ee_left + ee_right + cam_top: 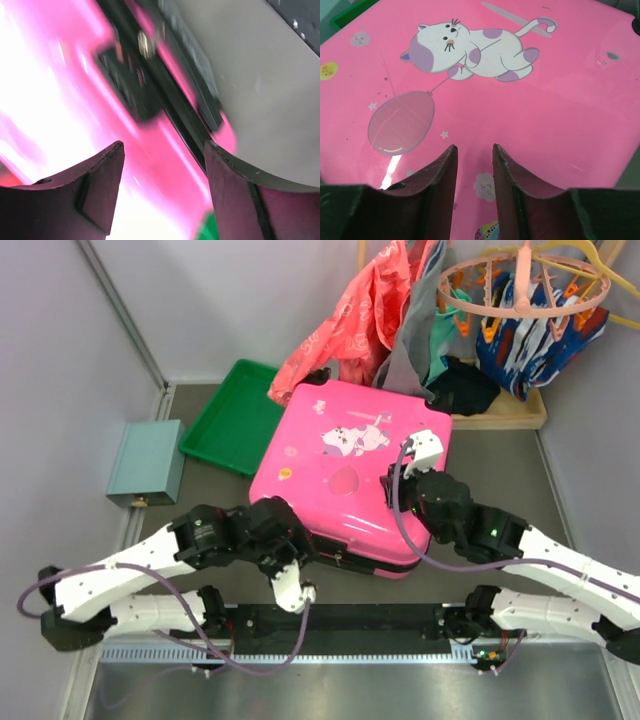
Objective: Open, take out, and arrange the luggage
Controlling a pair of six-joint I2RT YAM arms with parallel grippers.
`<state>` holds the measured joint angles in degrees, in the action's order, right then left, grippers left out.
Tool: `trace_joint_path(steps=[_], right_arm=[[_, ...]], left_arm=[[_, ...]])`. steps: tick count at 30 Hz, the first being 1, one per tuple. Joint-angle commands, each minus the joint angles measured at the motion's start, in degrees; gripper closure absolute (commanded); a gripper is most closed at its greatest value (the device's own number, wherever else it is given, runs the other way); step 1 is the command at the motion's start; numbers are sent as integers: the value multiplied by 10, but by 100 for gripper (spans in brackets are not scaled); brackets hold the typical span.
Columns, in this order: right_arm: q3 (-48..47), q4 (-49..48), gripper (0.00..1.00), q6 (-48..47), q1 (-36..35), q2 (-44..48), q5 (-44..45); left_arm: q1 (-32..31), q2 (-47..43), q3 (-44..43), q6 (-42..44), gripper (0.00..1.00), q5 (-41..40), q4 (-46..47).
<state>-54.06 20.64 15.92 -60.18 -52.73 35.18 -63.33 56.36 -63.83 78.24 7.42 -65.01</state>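
The luggage [330,480], a hot-pink hard-shell suitcase with a white cat sticker, lies flat and closed in the middle of the table. My left gripper [303,562] is at its near front edge. In the left wrist view, which is motion-blurred, its fingers stand wide open [162,145] with nothing between them, facing the pink side [60,100] and its black trim seam [175,120]. My right gripper [420,455] hovers over the lid's right part. Its fingers are a narrow gap apart [474,146], holding nothing, just above the pink lid [560,100].
A green tray [225,420] touches the suitcase's far left corner, with a pale-teal box [145,460] to its left. Piled clothes [380,310], a round peg hanger [520,290] and a wooden box [510,410] crowd the back. Walls close in on both sides.
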Motion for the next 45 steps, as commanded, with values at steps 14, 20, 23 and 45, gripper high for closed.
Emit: trace_joint_path(steps=[14,20,23,45], right_arm=[[74,-10,64,-43,34,107,-55],[77,-17,64,-48,34,111,-71],[79,-24,64,-50,34,109,-71],[32,9,61,-116,34,71,-158]], left_arm=[[-246,306,-23,21,28,-290,122],[-236,317,-31,40,34,-338,97],[-214,310,-29,60,36,-352,83],[-102,171,14,69,100,-291,119]])
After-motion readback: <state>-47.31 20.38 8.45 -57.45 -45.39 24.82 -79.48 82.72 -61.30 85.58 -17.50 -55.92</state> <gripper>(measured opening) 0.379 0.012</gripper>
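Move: The front seam of the luggage, by its latch, lies about 6 cm to the left hand's right, 2 cm ahead and 9 cm lower. The latch is some 6 cm to the hand's right, level with it and 5 cm down; the carry handle is about 8 cm right, level and 13 cm down. The green tray lies some 30 cm ahead, 13 cm left and 20 cm down. From the right hand the seam is about 9 cm back, 11 cm left and 16 cm lower. The left hand first swings about 9 cm to its right and 5 cm back while sinking 10 cm in front of the luggage, its wrist turning some 35 degrees until the open fingers point nearly straight down, then works forward again about 7 cm in all and a few centimetres back to the left, in to the seam above the carry handle; there the fingers shut completely, the closed tips wedge at the seam and the hand begins to rise by barely 1 cm. Meanwhile the right hand, over the lid's near right part with its fingers still partly open, shifts 2–3 cm to its right, a little back and down, then eases about 1.5 cm left again. ##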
